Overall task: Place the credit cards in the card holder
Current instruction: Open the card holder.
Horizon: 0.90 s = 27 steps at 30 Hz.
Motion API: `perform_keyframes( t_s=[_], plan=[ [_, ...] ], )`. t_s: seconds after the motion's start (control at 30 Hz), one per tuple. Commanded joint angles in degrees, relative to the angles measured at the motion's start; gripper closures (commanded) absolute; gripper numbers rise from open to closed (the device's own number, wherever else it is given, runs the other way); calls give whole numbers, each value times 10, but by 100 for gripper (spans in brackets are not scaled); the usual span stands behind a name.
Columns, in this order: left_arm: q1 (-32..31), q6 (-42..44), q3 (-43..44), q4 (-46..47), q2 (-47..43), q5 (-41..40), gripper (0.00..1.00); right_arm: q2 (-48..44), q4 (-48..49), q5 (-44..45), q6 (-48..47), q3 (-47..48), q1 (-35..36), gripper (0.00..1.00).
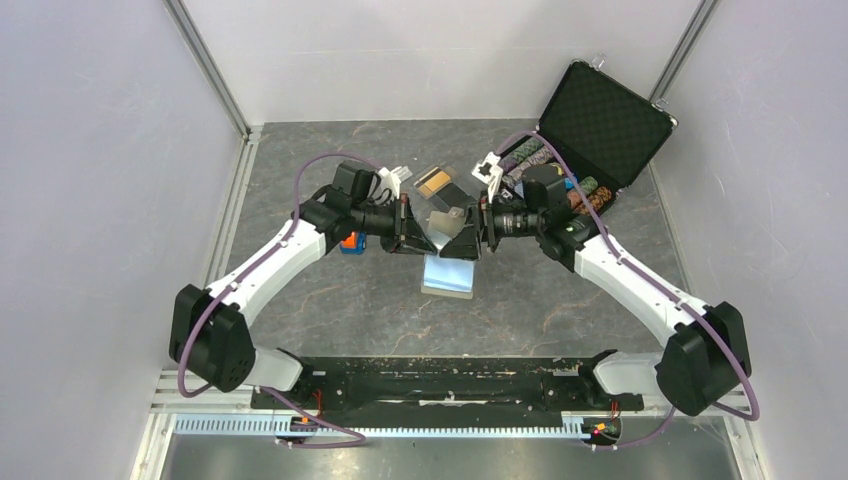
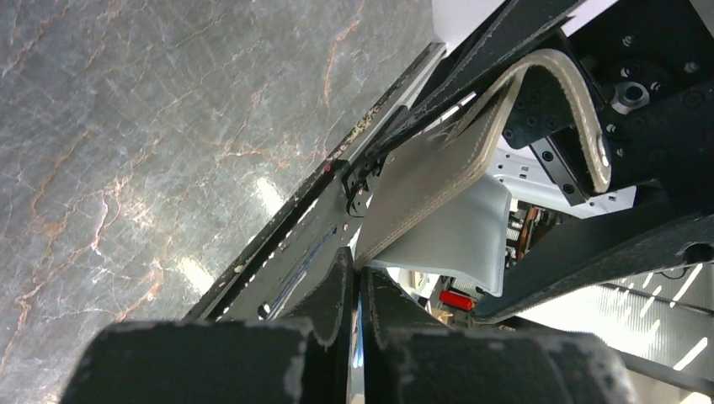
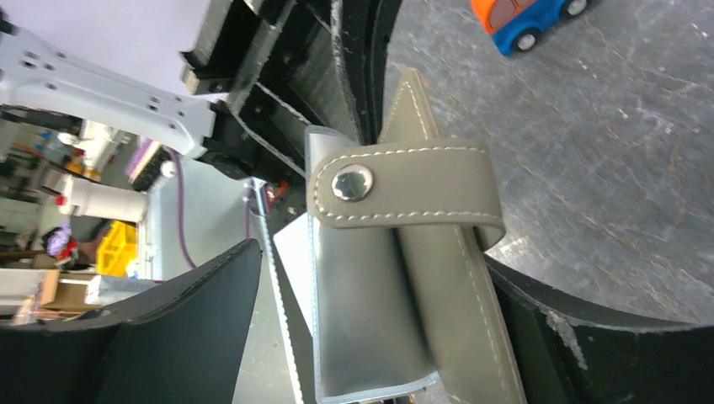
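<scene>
The grey-taupe card holder (image 1: 447,222) hangs above the table between my two grippers, its strap unfastened, with a round snap (image 3: 352,183) at its loose end. My left gripper (image 1: 415,236) is shut on it, pinching its lower corner at the fingertips (image 2: 360,273). From there the card holder (image 2: 421,185) rises, its pale inside showing. My right gripper (image 1: 476,230) is open, and the card holder (image 3: 438,303) stands between its spread fingers (image 3: 185,320), close to the right one. An orange-tan credit card (image 1: 433,180) lies on the table behind the grippers.
The card holder's pale inside shows just in front of the grippers. An open black poker-chip case (image 1: 605,110) with chips stands at the back right. An orange and blue toy car (image 1: 350,242) (image 3: 522,21) sits by the left arm.
</scene>
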Motion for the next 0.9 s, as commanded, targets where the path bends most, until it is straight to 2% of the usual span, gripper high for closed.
perform_keyframes(
  t_s=[0.0,0.1,0.2,0.3,0.37,0.4,0.47,0.57,0.73,0.87],
  plan=[
    [2,21,23,-30,5,5,98,12,-100,71,-98,42,18,22],
    [2,24,25,-30,4,9,98,19,-121,108,-111,50,19,35],
    [2,32,26,-31,2,17,98,28,-134,135,-116,62,19,62],
    [2,44,26,-38,1,19,90,34,-138,138,-115,74,19,90],
    [3,51,25,-39,-2,18,76,35,-137,137,-111,77,19,100],
    [3,54,25,-39,-5,17,65,36,-136,132,-109,79,18,100],
    [6,54,22,-36,-12,14,50,36,-131,120,-100,78,15,100],
    [21,29,-1,0,-24,22,37,29,-94,86,-64,62,-1,100],
    [37,-42,-60,119,-39,64,35,8,12,27,33,11,-31,100],
    [37,-52,-74,138,-29,82,37,-3,112,1,118,-33,-35,100]
  ],
)
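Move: The card holder stands half open between the hands, still pinched by the left fingers: its middle is about 3 cm right of the left hand, 1 cm back and 1 cm lower. It already sits between the open right fingers, some 3 cm below that hand, 1 cm to its left and 1 cm back. From the left hand the toy car is roughly 17 cm left, 5 cm ahead, 18 cm down; the card tray lies about 16 cm straight ahead of the right hand, 20 cm down. The card holder changes hands: the right hand sinks nearly 4 cm over it, tipping its fingertips some 10 degrees further down, and shuts on its cover beside the strap. Only then do the left fingers open about two thirds and ease a centimetre left, while the right, gripping, draws forward and slightly up and right, levelling and turning clockwise. ##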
